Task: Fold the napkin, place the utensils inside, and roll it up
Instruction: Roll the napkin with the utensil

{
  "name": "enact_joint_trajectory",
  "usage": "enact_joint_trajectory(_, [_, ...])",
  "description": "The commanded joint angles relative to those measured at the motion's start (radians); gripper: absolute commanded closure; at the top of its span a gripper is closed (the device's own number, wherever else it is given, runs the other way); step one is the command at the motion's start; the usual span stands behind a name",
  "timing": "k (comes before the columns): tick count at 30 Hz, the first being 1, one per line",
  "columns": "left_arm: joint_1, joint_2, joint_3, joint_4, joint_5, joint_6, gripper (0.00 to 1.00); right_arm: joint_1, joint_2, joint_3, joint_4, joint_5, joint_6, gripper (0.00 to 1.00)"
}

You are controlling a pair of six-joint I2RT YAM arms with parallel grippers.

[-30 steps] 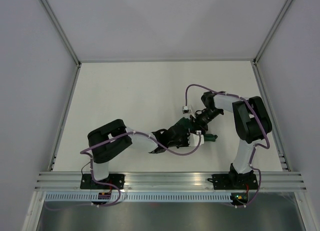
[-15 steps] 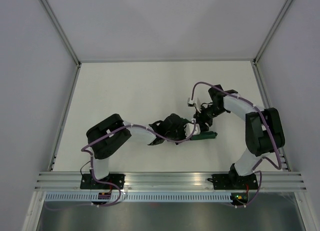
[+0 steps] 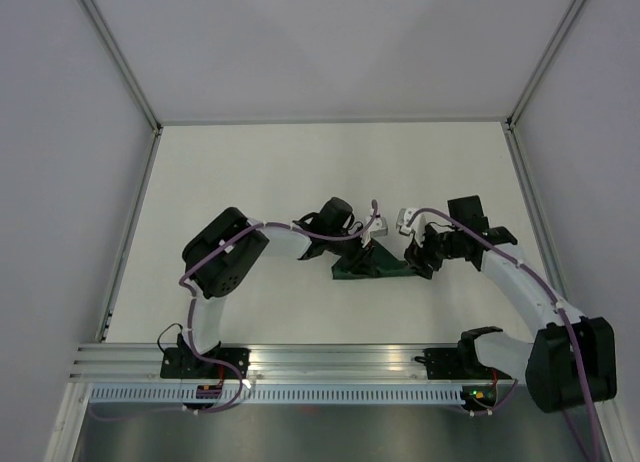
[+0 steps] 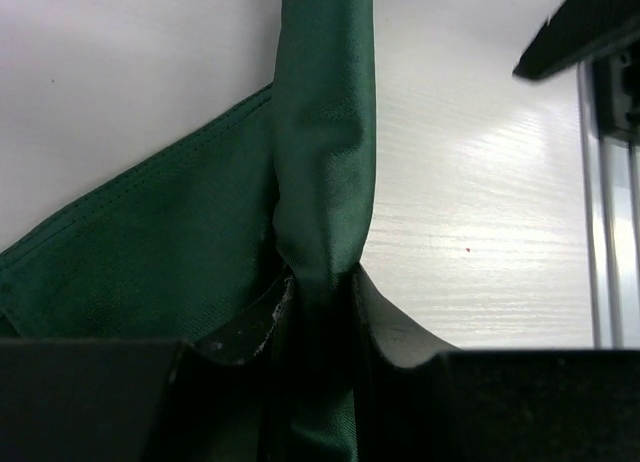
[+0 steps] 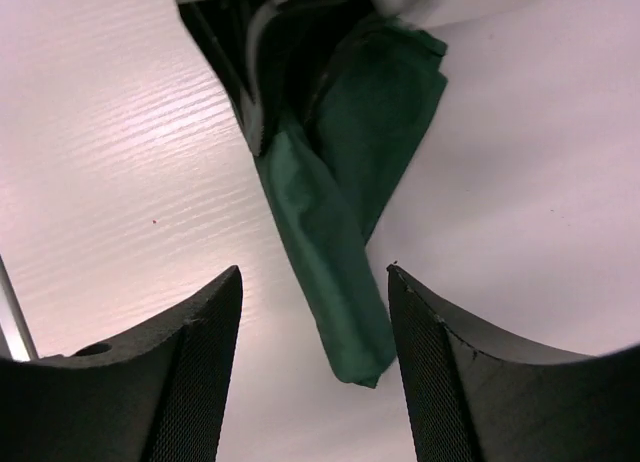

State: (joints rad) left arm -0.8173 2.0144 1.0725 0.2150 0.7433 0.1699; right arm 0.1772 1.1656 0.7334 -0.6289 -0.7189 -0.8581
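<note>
The napkin (image 3: 372, 267) is a dark green roll with a flatter flap, lying on the white table just ahead of the two arms. My left gripper (image 3: 362, 246) is shut on the roll (image 4: 322, 172), which runs up out of its jaws (image 4: 318, 282) in the left wrist view. My right gripper (image 3: 420, 256) stands open at the roll's right end. In the right wrist view the end of the roll (image 5: 335, 272) lies between the spread fingers (image 5: 200, 362) without touching them. The utensils are hidden.
The white table (image 3: 280, 172) is walled on three sides. An aluminium rail (image 3: 340, 360) runs along the near edge by the arm bases, and it also shows at the right of the left wrist view as the rail (image 4: 605, 212).
My right gripper has opened, let go of the napkin roll and drawn back to the right. My left gripper, still shut on the roll, has turned in place.
</note>
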Motion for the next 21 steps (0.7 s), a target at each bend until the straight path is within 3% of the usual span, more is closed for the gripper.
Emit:
enact_joint_trajectory(1, [0.033, 0.104, 0.001, -0.241, 0.082, -0.069, 0.96, 0.068, -0.075, -0.119, 0.164, 0.111, 0.001, 0.34])
enact_joint_trajectory(7, [0.061, 0.165, 0.064, -0.31, 0.174, -0.089, 0.95, 0.299, -0.167, -0.299, 0.42, 0.35, 0.045, 0.31])
enact_joint_trajectory(11, [0.064, 0.188, 0.098, -0.365, 0.188, -0.079, 0.95, 0.37, -0.139, -0.328, 0.526, 0.447, 0.039, 0.31])
enact_joint_trajectory(21, [0.067, 0.201, 0.121, -0.394, 0.203, -0.086, 0.92, 0.49, -0.038, -0.33, 0.561, 0.515, 0.042, 0.35])
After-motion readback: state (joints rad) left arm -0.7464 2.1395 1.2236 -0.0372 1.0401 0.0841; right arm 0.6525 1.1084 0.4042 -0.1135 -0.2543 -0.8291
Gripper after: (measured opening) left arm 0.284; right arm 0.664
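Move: Slightly below the left fingers' height, the right part of the rolled napkin lies about 4 cm to the right hand's left, 1 cm back and some 7 cm below its open fingers. The left gripper, still pinching the roll, is roughly 10 cm left of the right hand, level fore-and-aft and 7 cm lower; the loose flap lies some 11 cm left, 4 cm ahead and 8 cm below. From the left hand, that right part is about 6 cm right and 1 cm back. Sinking about 6 cm and shifting 4.5 cm left, the right hand brings its still-open fingers down to the roll beside the left gripper, swinging back some 3 cm before easing partly forward; its fingers dip and it rolls backward about 20 degrees. The left hand keeps its pinch, twisting the roll forward some 20 degrees while drawing it back 2 cm and slightly left. ##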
